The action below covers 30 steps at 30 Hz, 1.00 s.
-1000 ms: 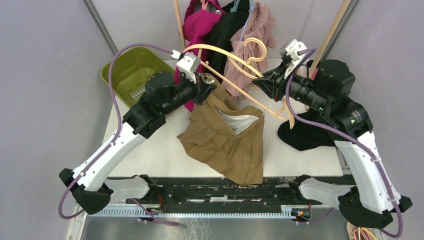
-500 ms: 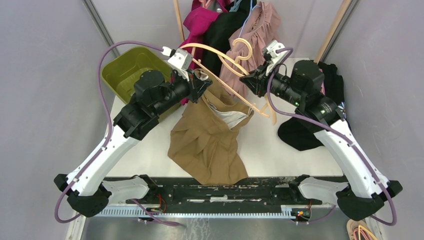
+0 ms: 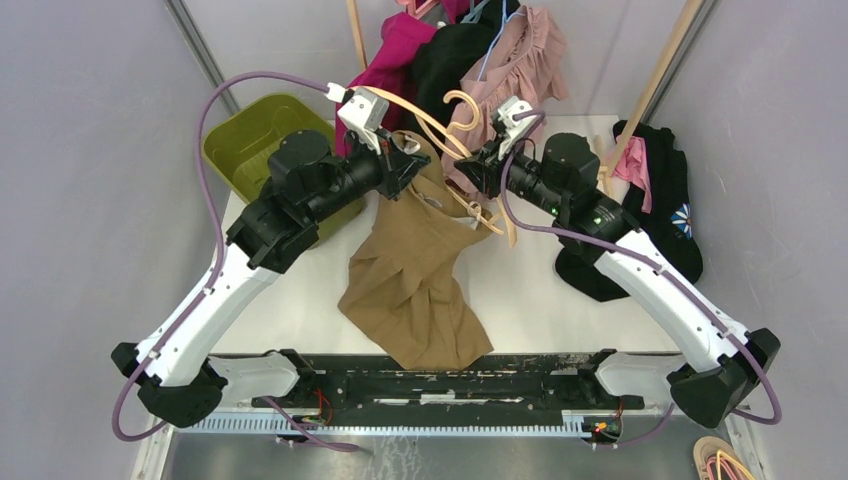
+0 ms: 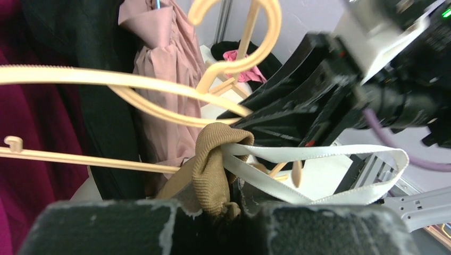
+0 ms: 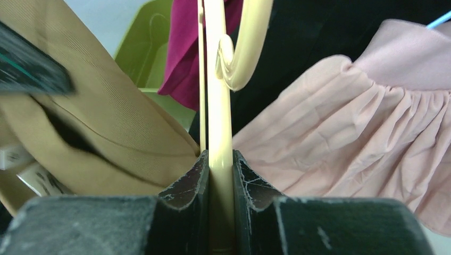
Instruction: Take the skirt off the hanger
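The brown skirt (image 3: 410,285) hangs from my left gripper (image 3: 410,165) and drapes down onto the table. In the left wrist view the left gripper (image 4: 228,204) is shut on the bunched brown waistband (image 4: 215,164). A white ribbon loop (image 4: 319,154) runs from the waistband past a tip of the cream hanger (image 4: 133,85). My right gripper (image 3: 472,172) is shut on the hanger (image 3: 440,130), close to the right of the left gripper. In the right wrist view the hanger bar (image 5: 219,122) stands upright between the shut fingers (image 5: 191,180), with the skirt (image 5: 95,117) to the left.
A green bin (image 3: 255,135) stands at the back left. Magenta (image 3: 400,50), black (image 3: 450,55) and pink (image 3: 525,50) garments hang at the back. A pile of black clothes (image 3: 640,230) lies on the right of the white table (image 3: 520,300).
The right arm has carried the hanger left and down, close to the left gripper. The skirt's waist, spread wide before, has collapsed and now hangs narrow from the left gripper.
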Each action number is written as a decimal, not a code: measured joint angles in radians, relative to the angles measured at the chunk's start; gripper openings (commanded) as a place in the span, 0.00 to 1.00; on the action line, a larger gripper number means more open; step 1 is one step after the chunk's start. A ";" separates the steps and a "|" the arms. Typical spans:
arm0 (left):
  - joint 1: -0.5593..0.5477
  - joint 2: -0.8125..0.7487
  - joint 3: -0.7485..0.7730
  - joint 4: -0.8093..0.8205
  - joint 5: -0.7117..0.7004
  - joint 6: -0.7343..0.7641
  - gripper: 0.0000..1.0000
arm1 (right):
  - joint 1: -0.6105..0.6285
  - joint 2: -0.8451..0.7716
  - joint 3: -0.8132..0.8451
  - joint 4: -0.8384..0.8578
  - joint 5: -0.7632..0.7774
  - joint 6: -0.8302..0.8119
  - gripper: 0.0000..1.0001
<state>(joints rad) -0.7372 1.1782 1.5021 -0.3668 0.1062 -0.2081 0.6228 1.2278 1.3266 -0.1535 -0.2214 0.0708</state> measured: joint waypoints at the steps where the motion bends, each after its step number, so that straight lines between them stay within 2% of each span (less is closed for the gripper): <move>1: 0.000 0.002 0.014 -0.005 0.000 0.000 0.03 | 0.004 0.000 -0.014 0.006 0.014 -0.012 0.01; 6: 0.000 0.002 0.076 -0.050 0.000 0.000 0.03 | 0.017 0.019 -0.042 0.015 0.087 -0.081 0.01; 13: 0.000 -0.032 0.083 -0.119 -0.027 0.000 0.03 | 0.023 0.069 -0.049 0.050 0.161 -0.154 0.01; 20: 0.000 -0.038 0.122 -0.159 -0.055 0.000 0.03 | 0.039 0.132 -0.089 0.101 0.213 -0.163 0.01; 30: 0.000 0.063 0.203 -0.154 -0.070 0.000 0.03 | 0.077 0.166 -0.108 0.132 0.253 -0.133 0.01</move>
<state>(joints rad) -0.7372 1.2407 1.7050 -0.5209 0.0360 -0.2081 0.6998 1.3941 1.2186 -0.0219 0.0319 -0.0620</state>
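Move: The skirt's waistband is already pinched in the left hand, about 7 cm left, 3 cm back and 4 cm above the right hand, which holds the hanger. The skirt's other corner, at the hanger's right end, lies roughly 8 cm right, level ahead and 9 cm below the left hand. Ahead of the right hand hang the pink garment, some 15 cm out and 6 cm right, and the black garment, 15 cm out and 3 cm left. The hanger, still gripped by the right hand, is drawn down about 9 cm and forward some 5 cm, away from the skirt's waistband in the left hand, the right wrist rolling left side down and swinging slightly clockwise. The left fingers keep their pinch and the hand rises about 3 cm, drifting back and left before coming forward again. ##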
